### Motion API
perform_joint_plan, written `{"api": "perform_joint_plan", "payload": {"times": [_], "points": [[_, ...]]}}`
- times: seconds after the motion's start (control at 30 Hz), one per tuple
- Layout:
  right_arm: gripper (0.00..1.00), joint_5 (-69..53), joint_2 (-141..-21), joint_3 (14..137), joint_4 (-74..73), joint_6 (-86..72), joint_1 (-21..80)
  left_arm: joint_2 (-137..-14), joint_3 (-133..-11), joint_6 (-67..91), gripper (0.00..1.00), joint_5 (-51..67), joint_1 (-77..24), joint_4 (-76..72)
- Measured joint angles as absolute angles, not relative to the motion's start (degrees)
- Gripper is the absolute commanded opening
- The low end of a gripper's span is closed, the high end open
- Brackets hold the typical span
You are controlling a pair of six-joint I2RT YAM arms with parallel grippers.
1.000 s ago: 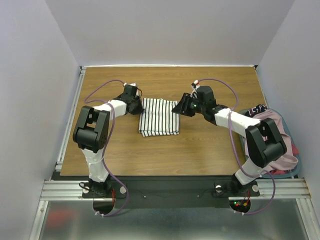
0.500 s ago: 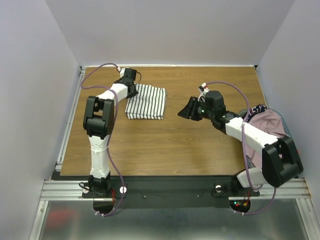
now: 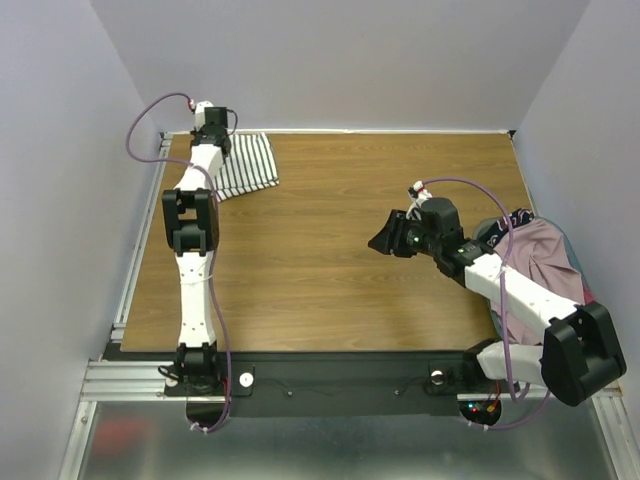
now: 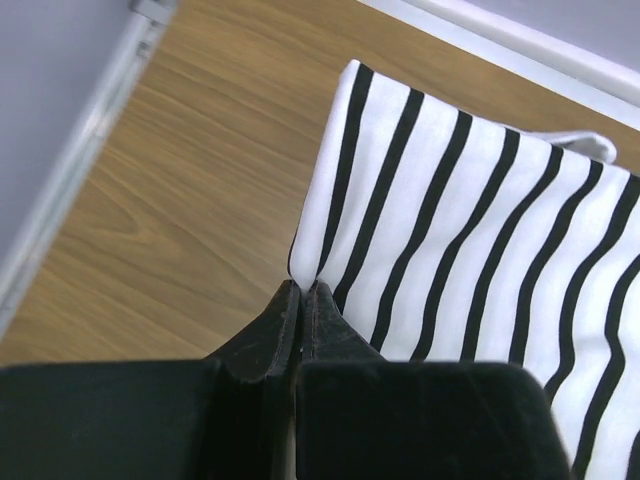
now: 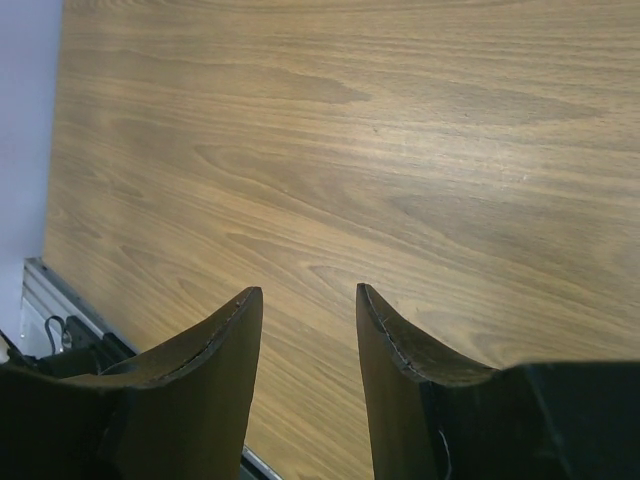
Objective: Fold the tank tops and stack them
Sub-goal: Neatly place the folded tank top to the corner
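The folded white tank top with black stripes [image 3: 250, 165] lies at the table's far left corner. My left gripper [image 3: 217, 150] is shut on its edge; the left wrist view shows the fingertips [image 4: 302, 292] pressed together on a fold of the striped cloth [image 4: 470, 230]. Right of centre, my right gripper [image 3: 381, 240] hangs over bare wood. It is open with nothing between its fingers [image 5: 305, 292]. The pink tank top [image 3: 548, 262] lies bunched in a heap at the table's right edge, partly under my right arm.
A dark navy garment [image 3: 516, 217] lies on the heap beside the pink top, inside a grey-blue bin rim [image 3: 484, 229]. A metal rail [image 3: 140, 240] runs along the table's left edge. Walls close in on the left, back and right.
My left gripper has closed on the striped top and dragged it from the table's middle to the far left corner. The right arm has drawn back toward the right.
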State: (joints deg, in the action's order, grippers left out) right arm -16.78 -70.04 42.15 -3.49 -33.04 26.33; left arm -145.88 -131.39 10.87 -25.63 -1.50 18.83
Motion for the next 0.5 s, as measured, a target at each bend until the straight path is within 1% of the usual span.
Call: {"api": "perform_joint_plan", "payload": {"times": [0.07,0.2,0.37,0.5], "points": [[0.49,-16.36,-69.93,42.15,-3.92,-32.58,26.33,-146.43,-131.52,8.93,0.0,-25.98,0.6,17.19],[0.49,-15.81,-69.84,42.15,-4.62,-32.03,26.33,-150.52,-138.23,8.69,0.0,-23.46,4.75,16.25],[0.49,-14.81,-69.84,42.15,-4.97,-31.35,26.33,-151.02,-138.8,9.5,0.02,-21.23,8.25,14.13],[0.49,-14.28,-70.15,42.15,-5.21,-31.03,26.33,-151.06,-139.24,9.17,0.06,-21.12,8.67,11.53]]}}
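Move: With the folded tank top's left edge already between my left fingers, the table's far left corner lies some 16 cm left and 9 cm ahead, about 6 cm lower. The tank top's middle is roughly 10 cm to my left hand's right, 3 cm back and some 4 cm below. From my idle right hand that corner is about 68 cm left, 45 cm ahead and 11 cm down. I carry the tank top's pinched edge on towards the far left corner with my left hand, sweeping about 11 cm left and slowing almost to a stop. I edge only a couple of centimetres forward and up, the rise coming late, while the fingertips tip up some 10 degrees and stay shut on the cloth. ##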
